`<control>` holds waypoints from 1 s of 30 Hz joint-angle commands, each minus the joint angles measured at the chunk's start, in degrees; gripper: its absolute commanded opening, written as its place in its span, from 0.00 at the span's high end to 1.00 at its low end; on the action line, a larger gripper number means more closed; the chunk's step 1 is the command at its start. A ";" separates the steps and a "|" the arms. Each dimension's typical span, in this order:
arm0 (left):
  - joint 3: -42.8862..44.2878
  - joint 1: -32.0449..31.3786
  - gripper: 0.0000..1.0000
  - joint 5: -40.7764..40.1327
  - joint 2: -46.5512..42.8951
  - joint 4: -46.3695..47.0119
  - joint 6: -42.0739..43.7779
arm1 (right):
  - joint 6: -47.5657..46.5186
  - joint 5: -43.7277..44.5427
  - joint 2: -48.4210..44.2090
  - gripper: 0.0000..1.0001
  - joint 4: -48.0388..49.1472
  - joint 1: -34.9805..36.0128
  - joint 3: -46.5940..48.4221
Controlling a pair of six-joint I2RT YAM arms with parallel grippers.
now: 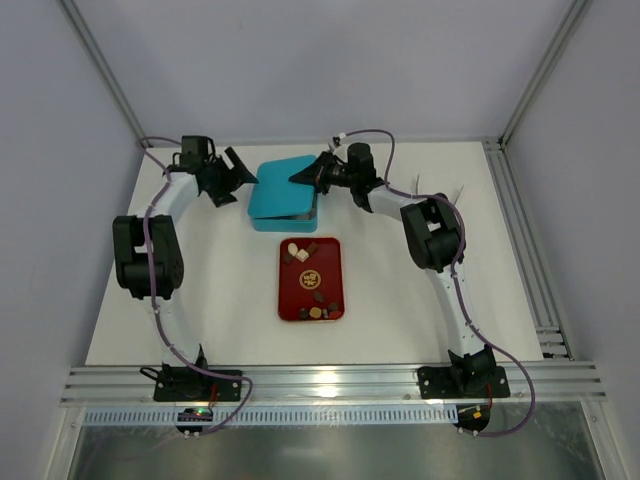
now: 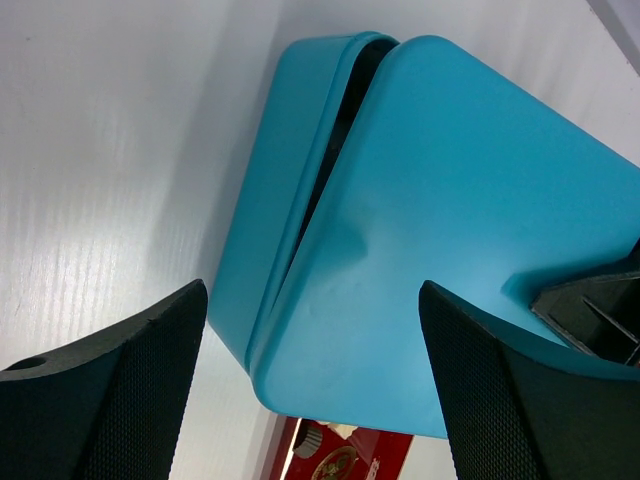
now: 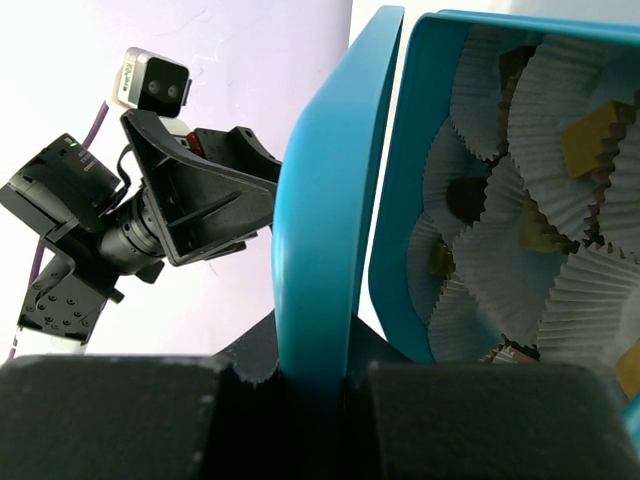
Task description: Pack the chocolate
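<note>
The teal box (image 1: 272,214) stands at the back of the table, its lid (image 1: 285,180) askew on top. My right gripper (image 3: 310,375) is shut on the lid's edge (image 3: 330,200), which is raised off the box (image 3: 400,210). Inside, chocolate pieces (image 3: 585,135) sit in white paper cups (image 3: 560,290). More chocolate (image 1: 300,252) lies on the red tray (image 1: 325,262) in front of the box. My left gripper (image 2: 312,290) stands open at the box's left side, its fingers either side of the lid's near corner (image 2: 450,220), above the base (image 2: 265,230). I cannot tell whether they touch it.
The right gripper (image 2: 590,310) shows at the lid's far edge in the left wrist view. The red tray (image 2: 350,455) peeks out beneath the lid there. White table (image 1: 220,290) lies on both sides of the tray. A metal rail (image 1: 520,240) runs along the right edge.
</note>
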 commanded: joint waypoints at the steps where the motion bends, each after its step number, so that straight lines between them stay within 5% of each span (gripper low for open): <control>1: -0.01 -0.65 0.16 -0.15 1.06 1.18 0.95 | 1.21 -1.50 -0.74 0.88 4.05 -0.41 0.34; 17: 0.78 -1.71 0.18 1.52 3.26 1.36 2.00 | 1.38 -1.85 -0.91 0.82 4.49 -1.02 -1.33; 30: 0.34 -2.14 0.19 1.43 3.70 1.36 1.92 | 1.03 -1.67 -2.41 0.63 4.67 -1.99 -5.02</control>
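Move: The blue lid lies tilted on the chocolate box, its right edge already held in the right hand. The lid's middle is about 11 cm right of the left hand, level fore and aft and some 6 cm below. The box's middle is roughly 5 cm back, 4 cm left and 9 cm below the right hand; from the left hand it is about 3 cm back, 11 cm right and 7 cm down. The red tray is about 25 cm back and 2 cm right of the right hand. The lid goes with the right hand as that hand eases down about 2.5 cm and right about 2 cm at the box's far right side, slowly at first, then faster; its fingers loosen partway around the lid's edge in the second half. Meanwhile the wide-open left hand sinks about 3 cm and drifts 1.5 cm right, down towards the box's left rim. ##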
